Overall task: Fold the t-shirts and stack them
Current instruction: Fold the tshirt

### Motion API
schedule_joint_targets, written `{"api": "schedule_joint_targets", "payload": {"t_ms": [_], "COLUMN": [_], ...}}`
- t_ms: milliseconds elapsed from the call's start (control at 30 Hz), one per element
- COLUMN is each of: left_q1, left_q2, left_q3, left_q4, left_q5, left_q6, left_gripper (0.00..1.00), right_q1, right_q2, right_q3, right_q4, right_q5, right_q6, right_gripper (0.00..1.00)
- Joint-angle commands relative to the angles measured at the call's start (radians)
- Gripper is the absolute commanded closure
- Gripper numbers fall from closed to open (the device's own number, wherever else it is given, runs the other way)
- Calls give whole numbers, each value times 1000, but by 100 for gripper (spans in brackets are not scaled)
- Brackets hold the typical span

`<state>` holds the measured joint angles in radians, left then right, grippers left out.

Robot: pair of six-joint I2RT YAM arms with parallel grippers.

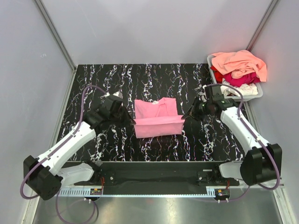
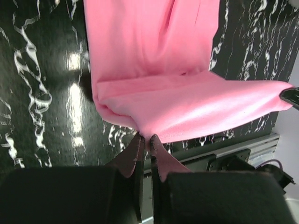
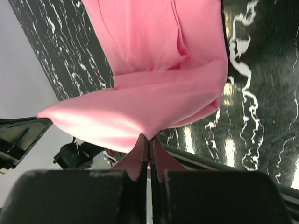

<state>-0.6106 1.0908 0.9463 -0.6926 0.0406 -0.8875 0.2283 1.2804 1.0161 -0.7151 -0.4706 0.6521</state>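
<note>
A pink t-shirt (image 1: 156,116) lies in the middle of the black marbled table, its near hem lifted off the surface and stretched between both arms. My left gripper (image 1: 132,122) is shut on the hem's left corner, and in the left wrist view the pink t-shirt (image 2: 187,102) runs straight from my left gripper (image 2: 145,138). My right gripper (image 1: 185,116) is shut on the right corner; in the right wrist view the pink t-shirt (image 3: 154,93) hangs from my right gripper (image 3: 149,138). More t-shirts, peach-orange (image 1: 240,63), crimson (image 1: 240,79) and white (image 1: 238,89), are piled at the back right.
A grey tub (image 1: 257,93) holding the piled shirts stands at the table's back right corner, close behind my right arm. Grey walls close in the table (image 1: 103,84) on three sides. A metal rail (image 1: 154,189) runs along the near edge.
</note>
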Motion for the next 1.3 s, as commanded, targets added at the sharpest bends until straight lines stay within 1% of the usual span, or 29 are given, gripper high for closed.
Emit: {"api": "schedule_joint_targets", "payload": {"t_ms": [0, 133, 467, 633, 733, 1000, 1167, 1267], "left_q1": [81, 113, 183, 215, 224, 258, 287, 308], "left_q2": [38, 107, 260, 342, 365, 449, 537, 609], "left_q3": [89, 152, 253, 333, 368, 417, 448, 492], "left_q4": [7, -4, 57, 48, 42, 56, 76, 77], "left_q5": [62, 70, 125, 159, 163, 196, 199, 217], "left_q6": [123, 180, 225, 254, 265, 282, 297, 308], "left_gripper": [96, 97, 98, 99, 98, 98, 98, 99], "right_q1": [-14, -23, -37, -46, -47, -52, -53, -56], "right_q2": [56, 120, 335, 398, 413, 545, 658, 721], "right_q3": [94, 159, 344, 404, 446, 578, 668, 720], "right_q4": [32, 36, 40, 43, 43, 32, 37, 55], "right_q5": [84, 89, 70, 69, 72, 58, 43, 30], "right_q6": [-52, -66, -91, -91, -89, -92, -97, -85], "right_gripper": [100, 100, 100, 100, 100, 100, 100, 100]}}
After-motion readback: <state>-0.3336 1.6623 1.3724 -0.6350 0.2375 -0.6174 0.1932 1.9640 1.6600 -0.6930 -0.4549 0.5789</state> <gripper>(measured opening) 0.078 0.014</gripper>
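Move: Both hands still pinch the hem of the t-shirt, stretched between them in the air. The collar it is being taken to lies about 21 cm ahead, 11 cm right and 12 cm below the left hand; from the right hand it is some 18 cm ahead, 14 cm left and 12 cm below. The shirt's near edge lies roughly 2 cm back and 12 cm right of the left hand, as low as the collar. Sweeping forward together over the t-shirt towards its collar, both hands keep their pinch and carry the taut hem, the left hand some 15 cm and the right about 18 cm. They travel nearly level, then sink around 2 to 3 cm at the end; the wrists barely turn. ##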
